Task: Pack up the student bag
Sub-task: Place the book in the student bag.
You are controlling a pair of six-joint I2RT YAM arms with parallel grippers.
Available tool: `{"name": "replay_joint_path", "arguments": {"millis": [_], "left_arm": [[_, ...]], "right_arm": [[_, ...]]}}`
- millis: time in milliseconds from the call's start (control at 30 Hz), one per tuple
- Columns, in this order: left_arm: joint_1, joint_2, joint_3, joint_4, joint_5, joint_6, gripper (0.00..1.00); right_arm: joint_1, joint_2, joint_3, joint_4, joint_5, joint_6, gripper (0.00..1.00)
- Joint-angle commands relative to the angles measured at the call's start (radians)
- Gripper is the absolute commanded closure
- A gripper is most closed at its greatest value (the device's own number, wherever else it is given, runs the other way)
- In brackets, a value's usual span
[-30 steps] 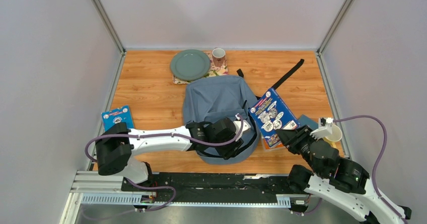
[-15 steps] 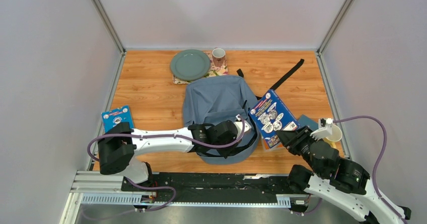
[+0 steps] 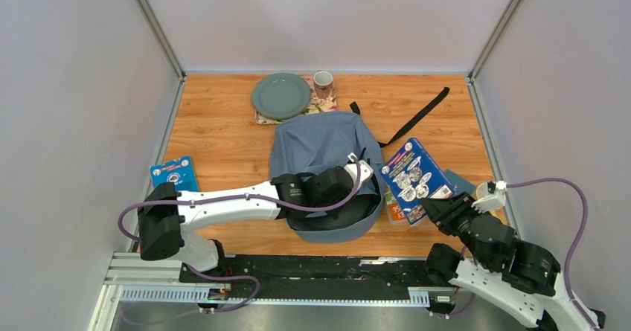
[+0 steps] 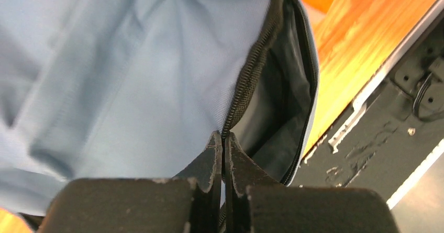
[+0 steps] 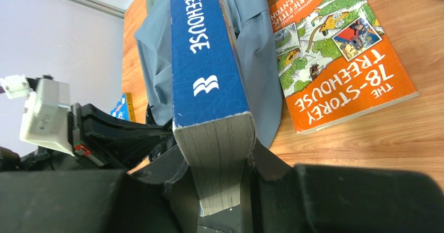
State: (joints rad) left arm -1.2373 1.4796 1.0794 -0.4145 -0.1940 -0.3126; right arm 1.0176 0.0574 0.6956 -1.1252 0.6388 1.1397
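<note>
The grey-blue student bag [image 3: 320, 149] lies in the middle of the table, its open mouth toward the near edge. My left gripper [image 3: 360, 175] is shut on the zip edge of that mouth [image 4: 224, 136]. The flap [image 4: 131, 76] is raised off the dark inside [image 4: 277, 107]. My right gripper [image 3: 440, 212] is shut on the lower end of a thick blue book [image 3: 415, 173], held in the air just right of the bag. In the right wrist view the book's spine [image 5: 207, 60] points up and away from the jaws [image 5: 220, 175].
An orange Treehouse book [image 5: 340, 60] lies flat on the wood right of the bag, partly under the held book [image 3: 394, 212]. At the back are a green plate [image 3: 280, 96] and a mug [image 3: 323, 83]. A black strap [image 3: 417, 117] trails right; a small blue booklet [image 3: 173, 172] lies left.
My left gripper has shut on the bag's zip edge and drawn it up, widening the mouth. The right arm has shifted right and toward the near edge with the blue book.
</note>
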Motion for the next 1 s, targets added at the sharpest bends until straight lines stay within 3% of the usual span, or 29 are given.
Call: {"name": "replay_joint_path", "arguments": {"millis": [0,367,700,967], "left_arm": [[0.001,-0.064,0.134,-0.035,-0.126,0.067,1.0],[0.016,-0.065,0.35,-0.119,-0.288,0.171,1.0],[0.055,-0.064,0.401,-0.129,-0.446,0.072,1.0],[0.108,-0.048,0.453,-0.11,-0.414,0.049,1.0]], "right_arm": [[0.001,-0.037,0.082,0.028,0.061,0.008,1.0],[0.001,-0.099,0.139,0.034,-0.025,-0.001,1.0],[0.001,-0.117,0.26,0.025,-0.125,-0.058,1.0],[0.002,-0.108,0.297,0.122,-0.39,-0.12,1.0]]}}
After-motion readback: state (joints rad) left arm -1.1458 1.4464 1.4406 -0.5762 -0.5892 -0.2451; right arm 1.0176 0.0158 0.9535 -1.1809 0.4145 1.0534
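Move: The left hand already pinches the zipped edge of the student bag's flap, with the bag's middle about 12 cm ahead, 2 cm to its left and 9 cm below. The right hand holds the blue book up by one end; from it the bag's middle is some 16 cm ahead, 29 cm left and 16 cm lower. The orange book lies about 12 cm ahead and 6 cm left of the right hand, the blue case 13 cm ahead and 10 cm right, both some 18 cm below. Keeping its pinch on the zipped edge, the left hand hauls the flap up about 15 cm and forward some 10 cm towards the bag's far end, rising first and then easing left while the fingers tip up and swing counter-clockwise, each about 20 degrees. The right hand keeps its grip on the blue book and lifts it about 7 cm while drawing back 5 cm from the bag, shifting slightly right early on and turning counter-clockwise with a small roll. ##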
